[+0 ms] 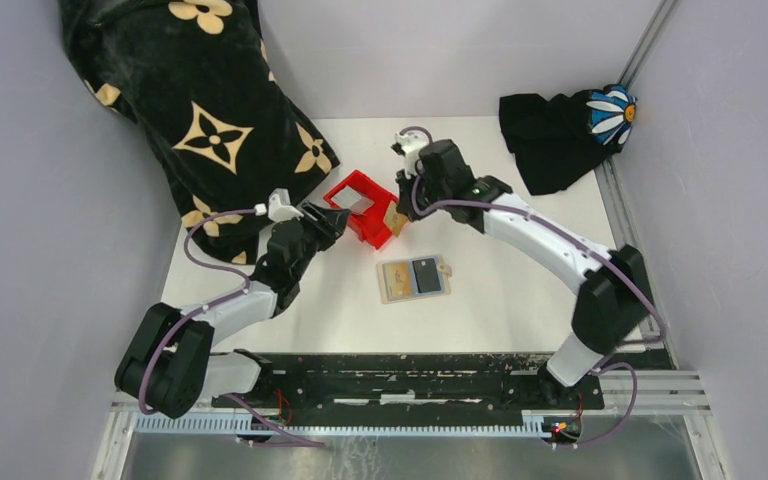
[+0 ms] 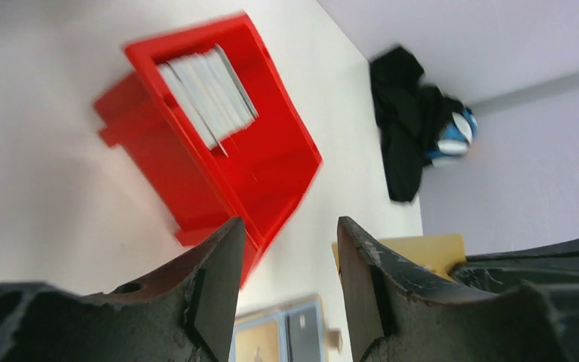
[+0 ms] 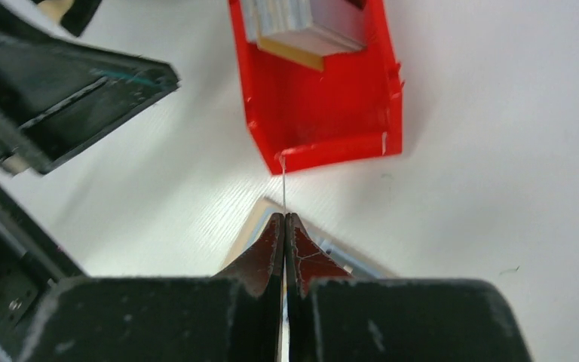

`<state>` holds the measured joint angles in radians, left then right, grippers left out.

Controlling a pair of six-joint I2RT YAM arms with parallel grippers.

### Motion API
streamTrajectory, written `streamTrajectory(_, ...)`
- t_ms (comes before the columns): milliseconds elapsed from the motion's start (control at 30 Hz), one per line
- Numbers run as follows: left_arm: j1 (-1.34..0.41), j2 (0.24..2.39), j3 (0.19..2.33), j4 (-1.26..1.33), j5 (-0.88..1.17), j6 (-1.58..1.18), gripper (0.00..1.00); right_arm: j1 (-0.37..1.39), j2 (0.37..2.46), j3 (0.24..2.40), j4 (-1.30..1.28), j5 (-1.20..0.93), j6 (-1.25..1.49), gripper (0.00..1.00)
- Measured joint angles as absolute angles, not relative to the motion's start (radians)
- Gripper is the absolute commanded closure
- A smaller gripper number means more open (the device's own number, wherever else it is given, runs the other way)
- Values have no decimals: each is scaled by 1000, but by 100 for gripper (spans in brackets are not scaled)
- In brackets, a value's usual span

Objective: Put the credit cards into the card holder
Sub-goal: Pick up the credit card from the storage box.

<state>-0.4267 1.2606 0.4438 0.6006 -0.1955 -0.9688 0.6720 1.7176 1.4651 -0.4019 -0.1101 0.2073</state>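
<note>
The card holder lies open and flat on the white table, a dark card in its right half. A stack of credit cards stands in the red bin. At the bin's right corner, my right gripper is shut on a tan-yellow credit card. In the right wrist view that card shows edge-on, sticking out of the closed gripper above the holder. My left gripper is open with nothing between its fingers, just left of the bin.
A black cloth with gold flowers fills the back left, close behind the left arm. A black cloth with a daisy lies at the back right. Grey walls close in both sides. The left gripper's fingers reach near the right gripper.
</note>
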Motion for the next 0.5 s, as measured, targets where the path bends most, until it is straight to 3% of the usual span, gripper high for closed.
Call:
streamTrajectory(200,-432,1270,399,717,88,-921,47,677,1487,1236,-397,-202,262,99)
streamTrajectory(500,-463,1304,349,891,415,-842,47,676,1400,1071,-406,-350,374,99)
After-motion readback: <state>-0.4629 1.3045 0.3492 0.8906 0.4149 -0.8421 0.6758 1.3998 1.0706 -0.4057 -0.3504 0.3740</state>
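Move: The gold card in the right fingers is about 12 cm to the left gripper's right, 1 cm back and 1 cm higher. From the left gripper, the red box is some 5 cm ahead, 6 cm right and 8 cm below. The card holder, where the right hand is bringing the card, lies about 8 cm back, 3 cm right and 15 cm below the right hand; the card stack in the box is about 9 cm ahead, 10 cm left and 11 cm below that hand. Keep the right fingers shut on the gold card and draw it back about 11 cm, drifting slightly right, from the red box to above the card holder, sinking a little late and tipping the fingers down some 15 degrees. Meanwhile bring the open left gripper right and back towards the card, swinging its fingers clockwise nearly 40 degrees, without touching it yet. ##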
